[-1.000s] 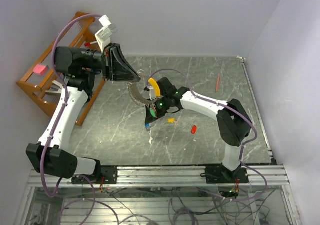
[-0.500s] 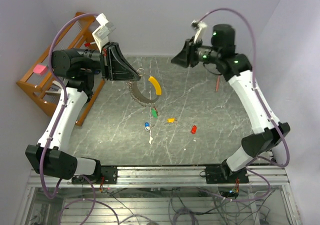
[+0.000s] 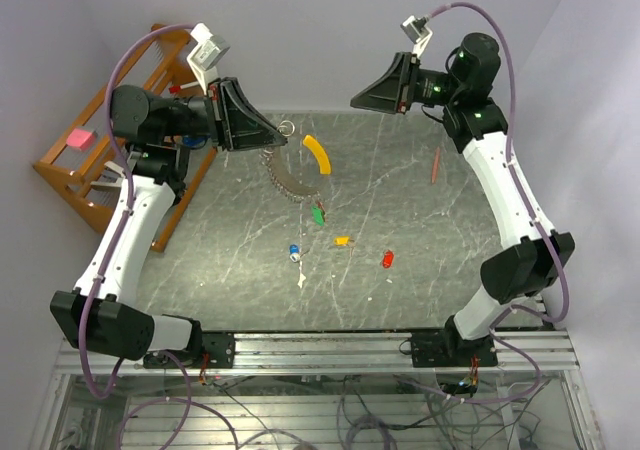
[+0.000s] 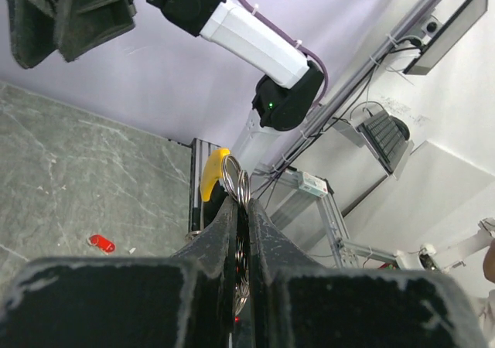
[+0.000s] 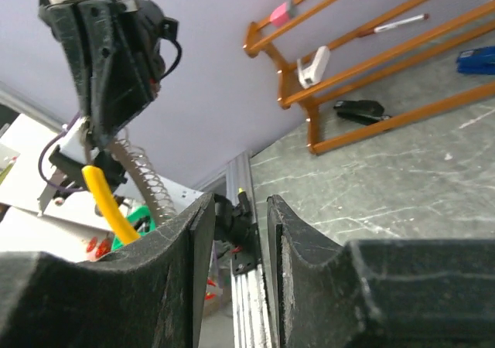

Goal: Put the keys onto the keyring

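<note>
My left gripper [image 3: 281,139] is raised over the back left of the table, shut on the silvery ring of the keyring [image 3: 288,128]. The ring [image 4: 236,182] sticks out past the fingertips in the left wrist view. Its coiled chain [image 3: 282,180] and yellow banana piece [image 3: 317,155] hang below. A green key [image 3: 318,213] sits at the chain's lower end and seems to hang from it. Blue [image 3: 294,251], orange-yellow [image 3: 342,240] and red [image 3: 387,259] keys lie loose on the table. My right gripper [image 3: 355,101] hangs high at the back, open, with nothing between its fingers [image 5: 193,232].
A wooden rack [image 3: 90,160] stands at the table's left edge. An orange-red pencil [image 3: 435,164] lies at the back right. A small white scrap [image 3: 302,281] lies below the blue key. The right gripper's camera faces the left gripper [image 5: 108,62] and the hanging banana piece [image 5: 108,205].
The right arm rose from low over the green key to high at the back right. The left gripper shifted slightly; the keyring and green key swung with it.
</note>
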Available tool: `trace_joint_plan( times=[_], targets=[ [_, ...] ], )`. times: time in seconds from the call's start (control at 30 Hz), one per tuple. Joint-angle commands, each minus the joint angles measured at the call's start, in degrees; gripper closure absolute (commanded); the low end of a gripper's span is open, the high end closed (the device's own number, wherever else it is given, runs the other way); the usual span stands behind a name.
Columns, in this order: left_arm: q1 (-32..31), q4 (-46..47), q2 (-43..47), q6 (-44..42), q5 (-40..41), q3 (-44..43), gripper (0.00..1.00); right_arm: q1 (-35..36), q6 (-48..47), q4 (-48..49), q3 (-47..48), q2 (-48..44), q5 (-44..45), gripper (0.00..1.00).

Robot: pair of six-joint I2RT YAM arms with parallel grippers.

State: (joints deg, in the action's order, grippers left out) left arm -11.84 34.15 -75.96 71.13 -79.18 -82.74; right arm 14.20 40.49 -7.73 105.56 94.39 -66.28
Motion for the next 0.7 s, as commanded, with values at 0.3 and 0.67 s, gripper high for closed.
trace_joint_plan(
  times=[0.3,0.67],
  targets=[
    [-0.48,-27.72,-0.85,-15.13,5.9,1.32,0.93,5.7,0.23,-4.81,16.19,5.94,-4.85,0.69],
    [-3.14,-20.54,0.11,-9.93,1.52,2.18,0.93,15.77,-18.86,-28.33,23.44,12.29,-0.76,0.65]
  ],
)
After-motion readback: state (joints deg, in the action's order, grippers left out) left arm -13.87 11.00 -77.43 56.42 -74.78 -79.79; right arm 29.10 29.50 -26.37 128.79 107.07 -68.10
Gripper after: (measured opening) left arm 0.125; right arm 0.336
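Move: The keyring's end loops are already pinched at the left hand's fingertips; from the right hand they lie about 10 cm left, 10 cm back and some 5 cm higher. On the ring, the yellow handle hangs roughly 5 cm right of the left hand, level fore-and-aft and 4 cm lower; the green tag hangs about 6 cm right, level fore-and-aft and 14 cm lower. Right hand arcs 8 cm left, 5 back towards the loops, fingers part-open; left, still pinching, sinks 5, advances 3.5. ##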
